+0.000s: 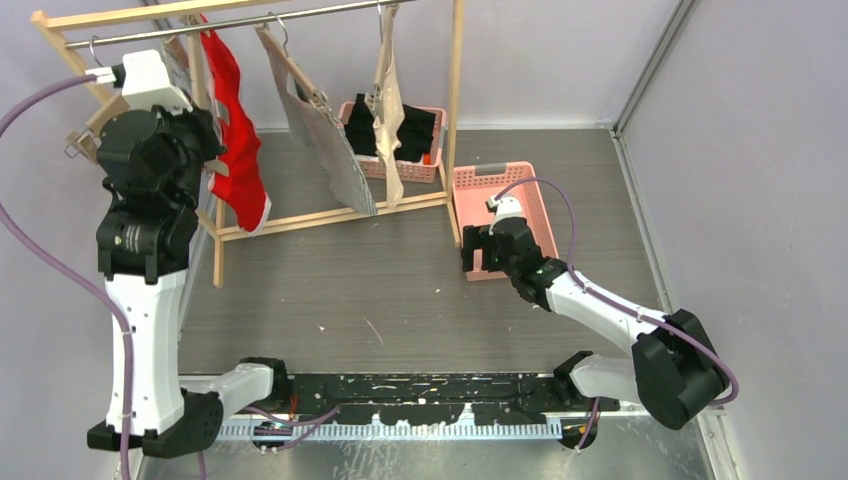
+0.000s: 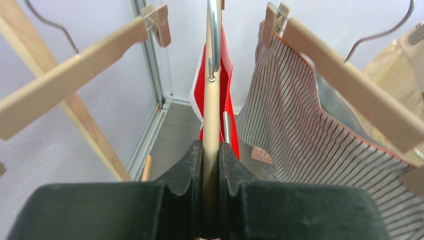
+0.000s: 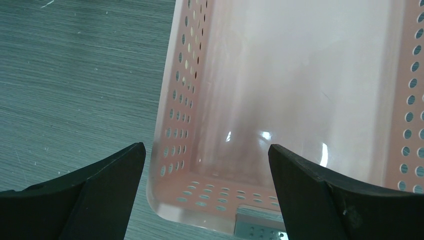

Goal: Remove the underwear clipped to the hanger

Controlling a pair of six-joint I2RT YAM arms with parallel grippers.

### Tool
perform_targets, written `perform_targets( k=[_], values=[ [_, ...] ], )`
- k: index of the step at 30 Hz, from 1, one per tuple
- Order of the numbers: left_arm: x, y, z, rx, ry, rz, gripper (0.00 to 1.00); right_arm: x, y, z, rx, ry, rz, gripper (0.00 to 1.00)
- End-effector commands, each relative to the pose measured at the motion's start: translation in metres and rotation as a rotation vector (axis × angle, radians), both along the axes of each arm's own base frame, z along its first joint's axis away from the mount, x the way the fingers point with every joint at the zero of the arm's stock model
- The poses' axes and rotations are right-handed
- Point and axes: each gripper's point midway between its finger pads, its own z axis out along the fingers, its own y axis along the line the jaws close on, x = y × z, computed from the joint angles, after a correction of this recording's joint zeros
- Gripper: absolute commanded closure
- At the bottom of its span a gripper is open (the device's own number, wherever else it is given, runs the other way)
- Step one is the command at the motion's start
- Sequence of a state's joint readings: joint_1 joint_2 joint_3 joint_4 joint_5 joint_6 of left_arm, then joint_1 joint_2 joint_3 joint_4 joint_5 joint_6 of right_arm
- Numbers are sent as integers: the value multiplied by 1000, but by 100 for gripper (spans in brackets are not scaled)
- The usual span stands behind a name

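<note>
Three underwear pieces hang from clip hangers on a wooden rack: the red one [image 1: 237, 150], the grey-striped one [image 1: 330, 150] and the beige one [image 1: 388, 110]. My left gripper [image 1: 200, 150] is raised at the rack and shut on the wooden bar of the red piece's hanger [image 2: 212, 115]. In the left wrist view the bar runs between my fingers [image 2: 212, 150], with the red cloth [image 2: 228, 85] behind it, the striped piece [image 2: 295, 130] to the right and the beige piece [image 2: 395, 65] at far right. My right gripper [image 1: 482, 250] is open and empty above the near corner of an empty pink basket [image 3: 182, 100].
The rack's metal rail [image 1: 250, 25] and wooden posts [image 1: 456, 100] stand at the back left. An empty wooden clip hanger [image 2: 75, 70] hangs left of the red piece. A second pink basket [image 1: 410, 172] behind the rack holds black folded clothes [image 1: 415, 130]. Grey walls enclose the table.
</note>
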State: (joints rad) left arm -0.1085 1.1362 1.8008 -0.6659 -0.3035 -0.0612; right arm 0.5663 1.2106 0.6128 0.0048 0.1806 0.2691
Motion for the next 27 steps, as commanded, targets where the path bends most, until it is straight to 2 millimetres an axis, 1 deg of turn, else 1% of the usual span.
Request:
perform_targets(
  k=[1,7,10,14,15,16,18,22,24,25,27],
  values=[
    [-25,5,3,-4,-51,7,100,9,9,31,63,-89,4,0],
    [-38,7,-41,9,56,13,100,7,8,43,76,-108,7,0],
    [-48,0,-64,13,102,-35,100,7,7,50,78,-126,6,0],
    [-76,-20,-96,-30,128,-154,100,10,8,67,94,-160,3,0],
    [-82,-26,-111,-45,154,-187,100,12,10,72,104,-167,5,0],
    [-91,-31,-123,-58,171,-217,100,13,12,78,119,-175,10,0],
    [-108,-38,-152,-71,242,-265,100,16,20,87,148,-182,32,0],
    [-140,-54,-191,-81,337,-373,100,20,37,99,195,-192,88,0],
    [-154,-66,-204,-93,368,-449,100,23,43,104,208,-199,110,0],
    [-159,-72,-207,-98,362,-485,100,23,47,107,213,-205,127,0],
    [-171,-81,-201,-100,333,-550,100,25,57,110,222,-204,174,0]
  ],
)
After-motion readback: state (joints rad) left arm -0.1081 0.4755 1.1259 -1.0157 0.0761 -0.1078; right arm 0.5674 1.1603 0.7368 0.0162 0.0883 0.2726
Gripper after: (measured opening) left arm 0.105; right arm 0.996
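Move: Ahead of the left hand by about 6 cm, and hanging some 13 below it, is the red underwear on the hanger already in its fingers; the clear space it is bound for is roughly 15 back, 10 right and 22 down. The striped underwear hangs about 12 ahead, 17 right and 10 lower; an empty hanger is 10 ahead, 13 left, level in height. From the right hand the red underwear is some 45 cm left, 6 ahead, 26 up; the pink basket is 8 ahead, 7 right, 12 below. Sweeping down and back out of the rack, the left hand keeps its pinch on the hanger and carries it about 20 cm down and 15 back, swinging right in the second half while tipping nose-down and turning clockwise, some 20 degrees each. The right hand, wide open and empty, rises about 7 cm from beside the basket, easing left and slightly forward towards the red underwear late on. ##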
